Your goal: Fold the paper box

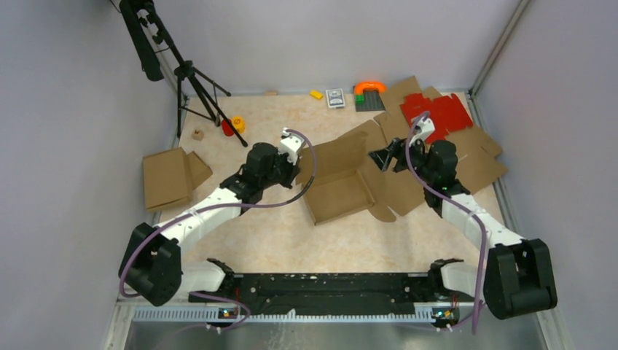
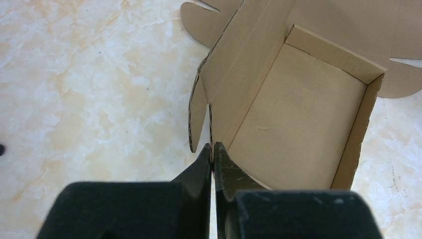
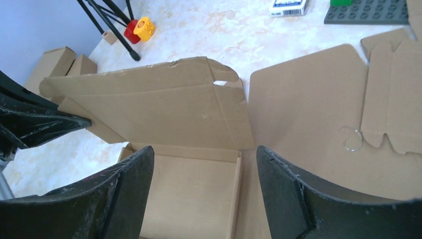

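The paper box (image 1: 342,182) lies mid-table as a brown cardboard tray with some walls raised and flaps spread flat. In the left wrist view its floor (image 2: 293,114) lies just right of my left gripper (image 2: 212,149), which is shut on the thin edge of the box's left wall. From above, that gripper (image 1: 299,175) sits at the box's left side. My right gripper (image 1: 386,157) hovers over the box's right side, open. In the right wrist view its fingers (image 3: 278,169) straddle the tray floor (image 3: 194,194) with nothing between them, and the tall back flap (image 3: 159,109) stands behind.
A red die-cut sheet (image 1: 437,113) lies on flat brown cardboard sheets (image 1: 477,157) at the back right. A folded brown box (image 1: 171,175) sits at the left. A tripod (image 1: 193,80) stands back left, with a red and yellow block (image 1: 233,125), a card deck (image 1: 335,97) and a grey plate (image 1: 369,100) nearby.
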Action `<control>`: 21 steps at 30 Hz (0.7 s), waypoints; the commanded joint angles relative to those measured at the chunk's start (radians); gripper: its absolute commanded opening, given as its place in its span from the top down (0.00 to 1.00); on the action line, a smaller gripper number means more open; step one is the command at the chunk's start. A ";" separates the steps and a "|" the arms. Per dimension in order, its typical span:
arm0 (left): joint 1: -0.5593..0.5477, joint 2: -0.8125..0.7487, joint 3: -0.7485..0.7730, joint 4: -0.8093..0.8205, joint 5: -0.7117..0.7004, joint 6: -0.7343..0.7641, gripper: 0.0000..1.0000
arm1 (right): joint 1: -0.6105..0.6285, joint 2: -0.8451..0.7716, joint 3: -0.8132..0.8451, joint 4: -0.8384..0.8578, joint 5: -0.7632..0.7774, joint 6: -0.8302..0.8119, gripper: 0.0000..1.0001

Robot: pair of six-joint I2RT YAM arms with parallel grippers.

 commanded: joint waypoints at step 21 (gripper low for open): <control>-0.009 0.070 0.041 0.049 -0.110 -0.018 0.99 | 0.002 0.421 0.219 0.219 -0.280 -0.392 0.30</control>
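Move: The tab on the right end of the raised box wall lies about 7 cm ahead of the open right hand, 4 cm to its left and 5 cm lower. The wall's middle is some 12 cm left of that hand and 4 cm ahead, and the box floor roughly 11 cm left, level with it and 15 cm below. From the left hand, which already pinches the wall's other end, the tab is about 17 cm right, 7 cm ahead. Forward and down, then also leftward, the right hand travels about 7 cm in all towards the tab on the wall's free end, swinging counter-clockwise some 15 degrees with its fingers staying wide open. The left hand keeps its pinch on the wall's left end and eases down and slightly forward, about 2 cm. ##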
